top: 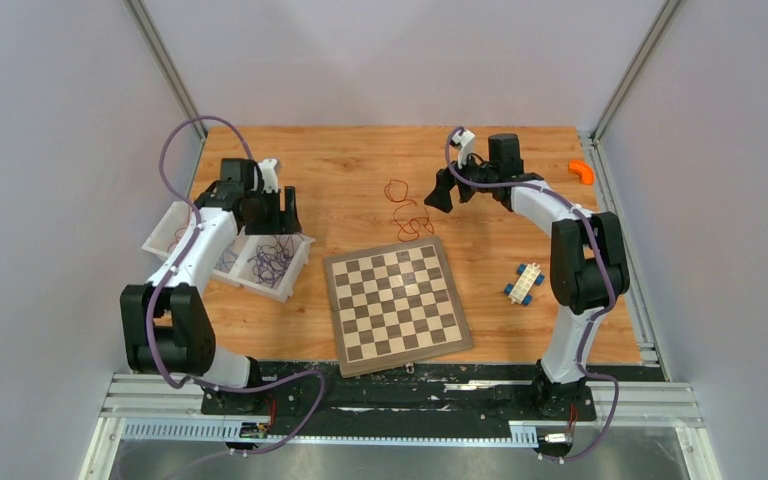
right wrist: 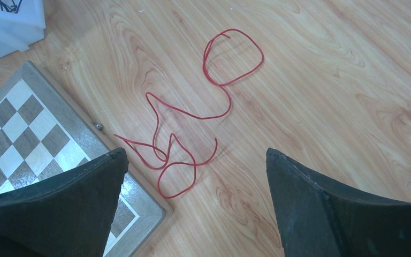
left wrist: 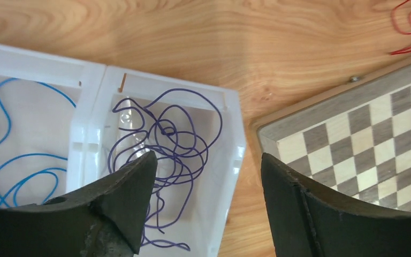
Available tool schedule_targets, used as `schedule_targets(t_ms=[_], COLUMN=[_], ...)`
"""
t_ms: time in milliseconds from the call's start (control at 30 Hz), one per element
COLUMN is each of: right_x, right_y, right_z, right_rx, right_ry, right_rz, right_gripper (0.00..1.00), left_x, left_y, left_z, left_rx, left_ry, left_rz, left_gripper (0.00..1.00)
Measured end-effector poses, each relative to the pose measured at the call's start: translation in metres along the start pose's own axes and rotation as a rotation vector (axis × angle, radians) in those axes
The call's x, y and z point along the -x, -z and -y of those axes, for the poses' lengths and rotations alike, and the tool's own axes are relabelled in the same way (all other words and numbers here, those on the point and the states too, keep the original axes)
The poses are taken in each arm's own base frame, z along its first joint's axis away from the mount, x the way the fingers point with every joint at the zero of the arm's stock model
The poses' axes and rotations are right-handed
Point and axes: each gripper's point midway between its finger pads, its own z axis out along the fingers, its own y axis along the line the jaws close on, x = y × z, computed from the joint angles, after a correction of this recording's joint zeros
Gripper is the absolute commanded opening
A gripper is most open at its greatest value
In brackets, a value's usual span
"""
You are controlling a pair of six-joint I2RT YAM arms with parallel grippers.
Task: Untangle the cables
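Observation:
A red cable [top: 407, 212] lies loose in loops on the wooden table, just beyond the chessboard's far edge. In the right wrist view the red cable [right wrist: 192, 115] lies ahead of my right gripper [right wrist: 195, 152], which is open and empty above the table. The right gripper [top: 440, 192] hovers just right of the cable. A dark purple cable [left wrist: 176, 134] lies bundled in the right compartment of a white tray [left wrist: 235, 144]. A blue cable [left wrist: 10, 160] lies in the compartment to its left. My left gripper [left wrist: 208, 158] is open and empty over the tray's right edge [top: 285, 215].
The chessboard [top: 395, 300] lies at the table's middle front, its corner close to the tray [top: 290, 285]. A blue-and-white brick toy [top: 524, 283] lies to its right. An orange piece [top: 582, 171] sits at the far right. Walls enclose three sides.

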Motion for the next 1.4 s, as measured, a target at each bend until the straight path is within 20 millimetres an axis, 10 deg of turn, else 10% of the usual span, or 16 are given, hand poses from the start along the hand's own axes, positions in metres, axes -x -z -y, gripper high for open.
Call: schedule_targets(t_ms=[367,600,1133,1400], right_x=[-0.012,-0.048,-0.032,-0.034], right_y=[-0.035,-0.064,0.004,-0.019], right_z=[0.020,-0.007,-0.009,-0.038], right_rx=[-0.005,0.126,0.241,0.327], right_ry=[-0.010,0.120,0.384,0.478], right_rz=[-0.129,-0.257,-0.187,-0.195], right_gripper=[1.00,1.00,1.00,1.00], left_x=[0.060,0.092,0.097,0.096], left_y=[0.061,0.077,0.080,0.080], left_z=[0.019,0.027,0.047,0.049], left_rx=[-0.021,-0.039,-0.152,-0.163], left_ry=[-0.109,-0.197,-0.225,-0.227], left_rz=[0.213,0.337,0.363,0.362], left_gripper=[1.00,1.00,1.00,1.00])
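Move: The red cable's middle lies about 11 cm to the right hand's left, 5 cm back and some 10 cm below it. The checkerboard's middle is about 29 cm back and 13 cm left of that hand, with its far edge close to the cable. From the left hand, the red cable is about 31 cm right, 7 cm ahead and 10 cm below; the purple cable in the bin lies 6 cm back, 1 cm left and about 9 cm below. The right hand, fingers staying wide open, first reaches a couple of cm forward, then dips about 7 cm while swinging left and back towards the red cable, swings back right and partly up, then turns left and slightly down again, ending nearer the cable and twisted some 30 degrees counter-clockwise. Meanwhile the left hand, already clear of the purple cable, rises about 13 cm straight out from over the bin, drifting a little forward and then right, as its fingers finish opening and tip up to point more forward. ##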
